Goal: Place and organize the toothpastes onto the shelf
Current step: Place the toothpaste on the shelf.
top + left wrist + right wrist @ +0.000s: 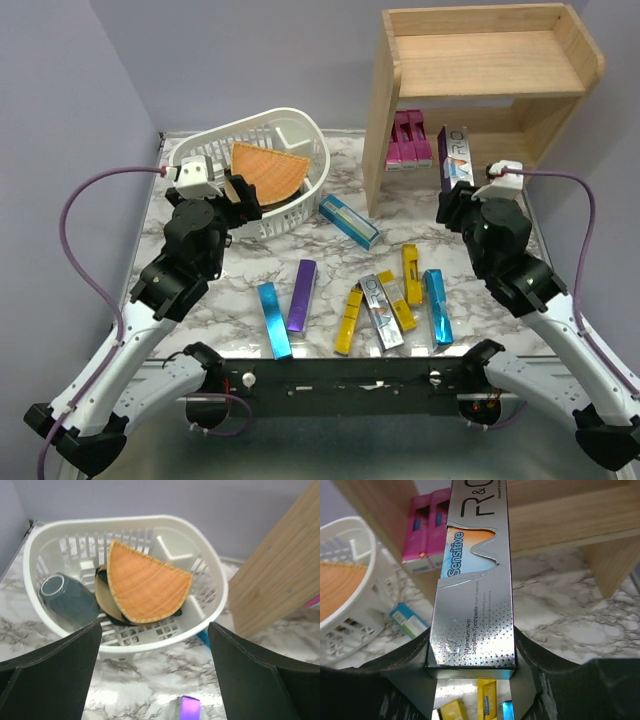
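Note:
My right gripper (472,660) is shut on a silver-purple toothpaste carton (475,595), held lengthwise and pointing at the wooden shelf (560,515). From above, that carton (452,158) is at the shelf's (480,60) lower opening, beside three pink toothpastes (409,142) standing inside. My left gripper (155,680) is open and empty above the marble, facing the white basket (150,647), with a purple toothpaste (190,709) just below it. Several more toothpastes lie near the front: blue (273,320), purple (301,295), yellow (348,318), silver (380,312), blue (437,306) and a teal one (350,220).
The white basket (255,165) at the back left holds an orange wedge (145,585) and a grey cup (67,597). The shelf's side panel (280,575) rises just right of the basket. Purple cables loop out from both wrists.

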Motion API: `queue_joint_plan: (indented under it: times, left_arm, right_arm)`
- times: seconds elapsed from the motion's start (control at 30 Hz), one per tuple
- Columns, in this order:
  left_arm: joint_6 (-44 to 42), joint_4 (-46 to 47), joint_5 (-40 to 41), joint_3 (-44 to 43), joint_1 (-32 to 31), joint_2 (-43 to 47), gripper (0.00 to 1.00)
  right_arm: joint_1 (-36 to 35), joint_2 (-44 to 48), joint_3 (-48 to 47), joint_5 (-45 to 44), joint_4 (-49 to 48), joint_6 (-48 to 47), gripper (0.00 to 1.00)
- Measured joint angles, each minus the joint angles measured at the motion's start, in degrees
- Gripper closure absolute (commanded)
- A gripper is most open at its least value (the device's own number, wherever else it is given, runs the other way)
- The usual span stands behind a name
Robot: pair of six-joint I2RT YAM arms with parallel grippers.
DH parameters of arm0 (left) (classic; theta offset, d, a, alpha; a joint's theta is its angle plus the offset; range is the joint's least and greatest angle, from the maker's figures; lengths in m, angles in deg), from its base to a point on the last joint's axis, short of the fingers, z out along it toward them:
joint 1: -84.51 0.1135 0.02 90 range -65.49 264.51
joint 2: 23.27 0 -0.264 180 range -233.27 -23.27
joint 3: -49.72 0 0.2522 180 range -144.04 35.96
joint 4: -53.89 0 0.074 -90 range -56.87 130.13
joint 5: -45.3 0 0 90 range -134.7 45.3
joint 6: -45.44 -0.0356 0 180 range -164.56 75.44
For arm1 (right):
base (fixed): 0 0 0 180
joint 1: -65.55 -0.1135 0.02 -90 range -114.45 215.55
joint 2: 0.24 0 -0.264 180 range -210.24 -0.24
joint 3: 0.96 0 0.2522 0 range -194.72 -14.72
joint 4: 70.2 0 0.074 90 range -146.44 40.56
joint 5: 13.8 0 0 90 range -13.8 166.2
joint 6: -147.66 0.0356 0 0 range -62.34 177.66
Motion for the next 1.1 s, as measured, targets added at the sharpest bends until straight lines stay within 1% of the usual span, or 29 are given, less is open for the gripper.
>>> queue_joint_plan:
  times: [0.03,0.07,0.17,0.23,0.3,0.37,0.4,0.6,0.8,0.93,0.97,1.1]
  left_arm:
    - [0.0,0.3,-1.7,1.8,1.6,-0.2,0.01]
    - [0.0,0.2,-2.9,3.4,3.0,-0.5,0.01]
    - [-0.7,0.2,-5.3,6.4,4.0,-0.3,0.01]
    - [-1.3,1.1,-6.4,8.0,4.0,1.1,0.01]
    - [-2.0,2.1,-6.5,9.0,4.0,3.0,0.01]
    - [-2.8,3.5,-6.5,9.6,4.0,5.3,0.01]
    - [-3.1,4.2,-6.4,9.7,4.0,6.1,0.01]
    - [-4.4,6.9,-6.3,9.8,4.0,7.8,0.01]
    - [-5.2,7.3,-6.2,10.4,4.0,7.3,0.01]
    - [-5.3,7.3,-6.2,10.7,4.0,6.6,0.01]
    - [-5.4,7.4,-6.2,10.7,4.0,6.5,0.01]
    - [-5.8,7.8,-5.8,11.2,4.0,6.5,0.01]
  right_arm:
    - [1.6,-1.3,-1.1,0.2,0.3,0.0,0.78]
    - [4.6,-3.1,-3.0,0.9,0.8,0.0,0.78]
    - [10.8,-7.5,-5.7,3.6,-0.6,-0.5,0.78]
    - [14.6,-9.4,-5.8,5.7,-1.9,-1.3,0.78]
    - [20.0,-11.7,-5.8,9.5,-4.1,-3.3,0.78]
    - [23.2,-13.0,-5.6,11.8,-5.7,-4.5,0.78]
    - [26.7,-14.1,-4.8,14.7,-8.3,-5.8,0.78]
    - [37.3,-19.4,-2.9,25.1,-16.2,-10.3,0.77]
    - [44.9,-27.0,-2.9,34.0,-23.1,-13.8,0.76]
    - [47.1,-30.8,-3.0,37.2,-24.7,-16.5,0.75]
    - [47.8,-31.8,-3.0,38.1,-25.3,-17.1,0.74]
    - [48.9,-34.2,-3.8,40.3,-27.5,-19.5,0.61]
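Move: My right hand grips the near end of the silver toothpaste, which points ahead; its place at the right end of the lower shelf is about 23 cm ahead, 20 cm to the right and 10 cm below. The row of pink toothpastes stands on that same board, some 23 cm ahead and 8 cm to the left, also 10 cm lower. From my empty left hand that place is roughly 23 cm ahead, 68 cm right and 14 cm below. I sweep my right hand to the right and forward, about 19 and 16 cm, sinking some 8 cm mostly in the later part, to carry the silver toothpaste far end first into the lower bay by the right side wall. My grip holds while the wrist rolls some 10 degrees, left side down. My open left hand dips about 5 cm, then comes part-way back up. ##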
